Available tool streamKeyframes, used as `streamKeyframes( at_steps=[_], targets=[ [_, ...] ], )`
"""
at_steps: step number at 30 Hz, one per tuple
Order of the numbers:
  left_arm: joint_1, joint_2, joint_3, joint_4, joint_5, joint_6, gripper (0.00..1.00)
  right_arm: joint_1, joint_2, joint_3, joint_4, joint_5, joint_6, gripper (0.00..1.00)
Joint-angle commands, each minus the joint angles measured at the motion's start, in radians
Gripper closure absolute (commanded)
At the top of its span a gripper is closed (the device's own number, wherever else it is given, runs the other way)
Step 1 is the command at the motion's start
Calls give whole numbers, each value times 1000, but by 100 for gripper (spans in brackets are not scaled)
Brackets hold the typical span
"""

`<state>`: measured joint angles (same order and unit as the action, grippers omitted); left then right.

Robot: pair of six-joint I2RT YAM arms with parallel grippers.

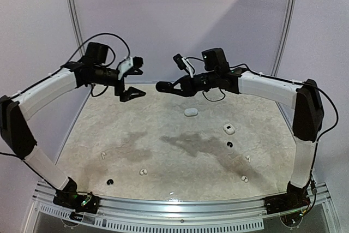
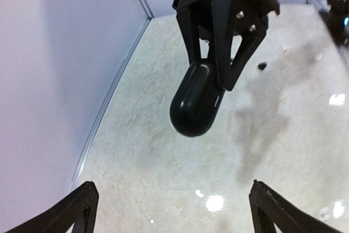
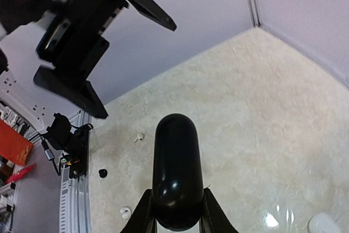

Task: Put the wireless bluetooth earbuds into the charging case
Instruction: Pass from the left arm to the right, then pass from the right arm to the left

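A black pill-shaped charging case (image 3: 175, 167) is held in the air over the back of the table, my right gripper (image 3: 176, 191) shut on its near end. From above, the case (image 1: 162, 87) sticks out leftward from the right gripper (image 1: 175, 86). My left gripper (image 1: 139, 83) hovers just left of it, open and empty. In the left wrist view its fingers (image 2: 82, 211) stand wide apart, clear of the case (image 2: 196, 102). Tiny earbuds lie scattered on the table: black ones (image 1: 229, 144) (image 1: 109, 181) and white ones (image 1: 143, 172) (image 1: 244, 178) (image 1: 102, 155).
A closed white case (image 1: 191, 112) lies at the table's centre back. An open white case (image 1: 228, 129) sits to its right. Pale walls close in the back and sides. A metal rail (image 1: 180, 203) runs along the near edge by the arm bases.
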<state>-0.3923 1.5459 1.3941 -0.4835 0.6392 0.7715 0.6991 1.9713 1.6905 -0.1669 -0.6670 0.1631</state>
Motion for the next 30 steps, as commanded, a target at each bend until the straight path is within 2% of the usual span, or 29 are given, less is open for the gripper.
streamKeyframes(
  at_steps=[1,3,5,8,13,23,26,30],
  targets=[
    [18,-151,-157,163,314,-424,9,-3,-150,-95,282,-141,-199,100],
    [3,-194,-241,365,327,-573,18,-5,-177,-120,372,-167,-198,100],
    [-21,-217,-286,506,310,-657,26,-5,-181,-121,432,-191,-183,100],
    [-63,-218,-285,575,252,-706,39,-3,-176,-114,494,-213,-136,100],
    [-85,-198,-277,664,223,-768,39,11,-172,-104,482,-230,-146,100],
    [-107,-133,-212,718,235,-808,40,32,-171,-85,395,-214,-227,100],
    [-111,-115,-196,736,249,-812,44,31,-169,-84,381,-207,-237,100],
    [-112,-109,-190,730,259,-811,57,31,-170,-84,372,-196,-243,100]
  ],
)
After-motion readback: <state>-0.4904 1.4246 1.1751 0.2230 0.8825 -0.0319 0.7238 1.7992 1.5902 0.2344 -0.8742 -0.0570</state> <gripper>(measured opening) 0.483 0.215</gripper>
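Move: The left hand is empty and wide open. The black charging case lies about 8 cm to its right, level with it in reach and some 3 cm lower. The right hand already holds that case by one end, its middle roughly 3 cm left of and 1 cm below the hand point; the open left fingers wait about 11 cm to the right hand's left, 2 cm higher. The white case is on the table some 11 cm ahead of the right hand, 8 cm to its right and 26 cm below. Upward and back go both hands: the right lifts the case about 13 cm while drawing back 6 cm, rolling some 30 degrees about its fingers and levelling them, its grip kept. The left rises about 9 cm and first draws back, then shifts right some 5 cm towards the case's free end, its fingers swinging up to level and closing to about half open around that end. ##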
